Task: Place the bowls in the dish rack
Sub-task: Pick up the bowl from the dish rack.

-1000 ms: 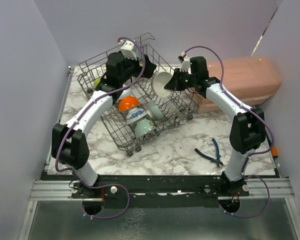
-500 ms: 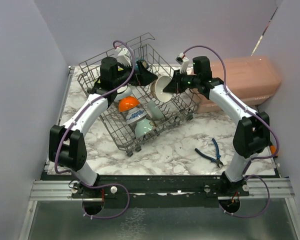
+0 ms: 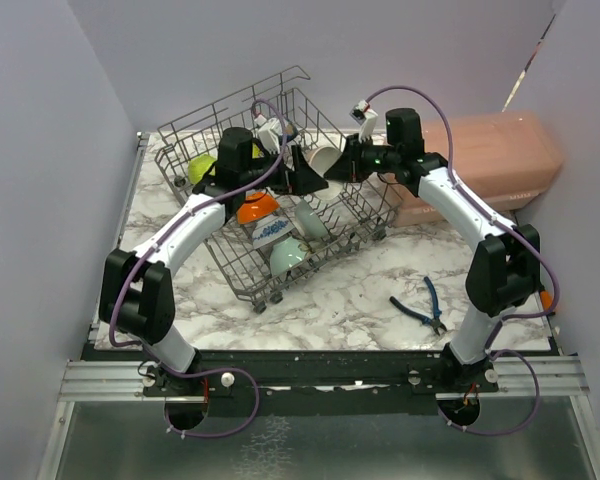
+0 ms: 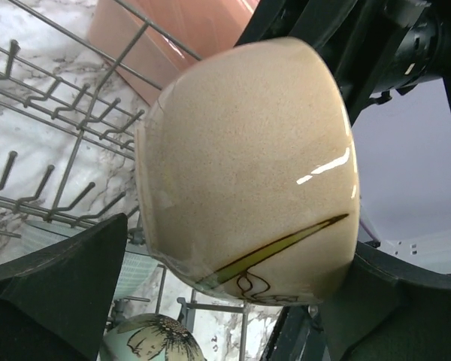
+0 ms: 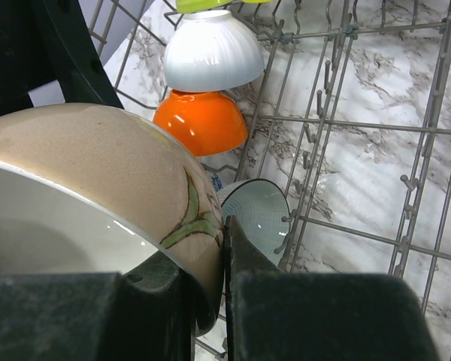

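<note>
My right gripper (image 3: pixel 342 163) (image 5: pixel 214 248) is shut on the rim of a beige bowl (image 3: pixel 323 157) (image 5: pixel 98 173) with a green leaf drawing, held on its side above the dish rack (image 3: pixel 190 135). My left gripper (image 3: pixel 305 172) (image 4: pixel 240 233) stands open, one finger on either side of that same bowl (image 4: pixel 248 165). Inside the rack lie a lime bowl (image 3: pixel 200 165), an orange bowl (image 3: pixel 257 207) (image 5: pixel 201 122), a white bowl (image 5: pixel 213 54), a blue-patterned bowl (image 3: pixel 270 233) and pale teal bowls (image 3: pixel 288 256) (image 5: pixel 259 214).
A pink lidded box (image 3: pixel 490 160) stands right of the rack, close behind my right forearm. Blue-handled pliers (image 3: pixel 423 305) lie on the marble table (image 3: pixel 350 300) at the front right. Purple walls close in both sides.
My left arm has swung right from the back of the rack and brought its open fingers around the beige bowl. The right gripper has shifted the bowl slightly left. The lime bowl is now uncovered.
</note>
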`<state>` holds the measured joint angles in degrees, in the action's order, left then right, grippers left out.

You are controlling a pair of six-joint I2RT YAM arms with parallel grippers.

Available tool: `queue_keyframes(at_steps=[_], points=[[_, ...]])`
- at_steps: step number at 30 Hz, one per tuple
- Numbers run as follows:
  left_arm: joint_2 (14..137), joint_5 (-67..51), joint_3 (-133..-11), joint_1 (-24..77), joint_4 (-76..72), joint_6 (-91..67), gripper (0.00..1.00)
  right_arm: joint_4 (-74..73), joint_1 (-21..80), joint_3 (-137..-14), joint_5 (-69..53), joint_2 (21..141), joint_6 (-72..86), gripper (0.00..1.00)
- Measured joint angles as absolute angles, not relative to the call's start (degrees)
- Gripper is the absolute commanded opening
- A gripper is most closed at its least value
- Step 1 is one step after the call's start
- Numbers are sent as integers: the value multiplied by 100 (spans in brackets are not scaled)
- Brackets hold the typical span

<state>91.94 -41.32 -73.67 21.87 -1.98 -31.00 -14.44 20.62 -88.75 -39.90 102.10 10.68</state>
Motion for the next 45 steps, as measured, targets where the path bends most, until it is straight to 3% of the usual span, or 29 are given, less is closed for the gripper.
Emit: queue_keyframes(at_steps=[3,8,10,13,14,23,29,36,45], points=[[9194,-4058,-7369,2320,-45,-3039,78,-1433,2062,-8877,-4049,10210,1068,0],[9236,-3846,-7476,2471,119,-2919,63,-1415,2049,-8899,-4073,10210,1044,0],[9247,-3728,-7548,2477,228,-2816,46,-1404,2040,-8901,-4027,10210,1046,1],[9258,-3511,-7642,2499,329,-2596,8,-1347,2029,-8912,-3975,10232,1052,8],[9260,-3470,-7662,2499,342,-2534,0,-1337,2027,-8934,-3972,10245,1044,12],[9386,-2742,-7846,2526,355,-1734,0,-1369,2047,-9391,-3815,10565,1041,51],[9732,-1949,-8007,2585,351,-1063,0,-1538,2058,-9507,-3140,10672,1039,62],[10374,-1044,-8440,2604,362,-502,0,-1839,2045,-9572,-2021,10674,1039,63],[10866,-97,-8729,2923,449,482,0,-2021,1907,-9570,-1629,10672,1050,63]])
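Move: The beige bowl, its rim still pinched by the right fingers, sits between the left gripper's open fingers, its middle about 3 cm to the right of the left hand, 1 cm back and level in height. From the right hand it is some 5 cm left and 1 cm back. In the rack, about 15 cm below the left hand, the blue bowl lies 20 cm ahead and 10 cm left, the orange bowl 3 cm ahead and 11 cm left, and the ribbed green bowl almost straight underneath. Close the left gripper around the beige bowl, then open the right fingers off its rim and back them away rightward and forward, roughly 9 cm, turning clockwise. With the left, keep the grip and carry the bowl about 12 cm forward and 8 cm down towards the far part of the rack, rolling the wrist so its left side rises some 40 degrees. ##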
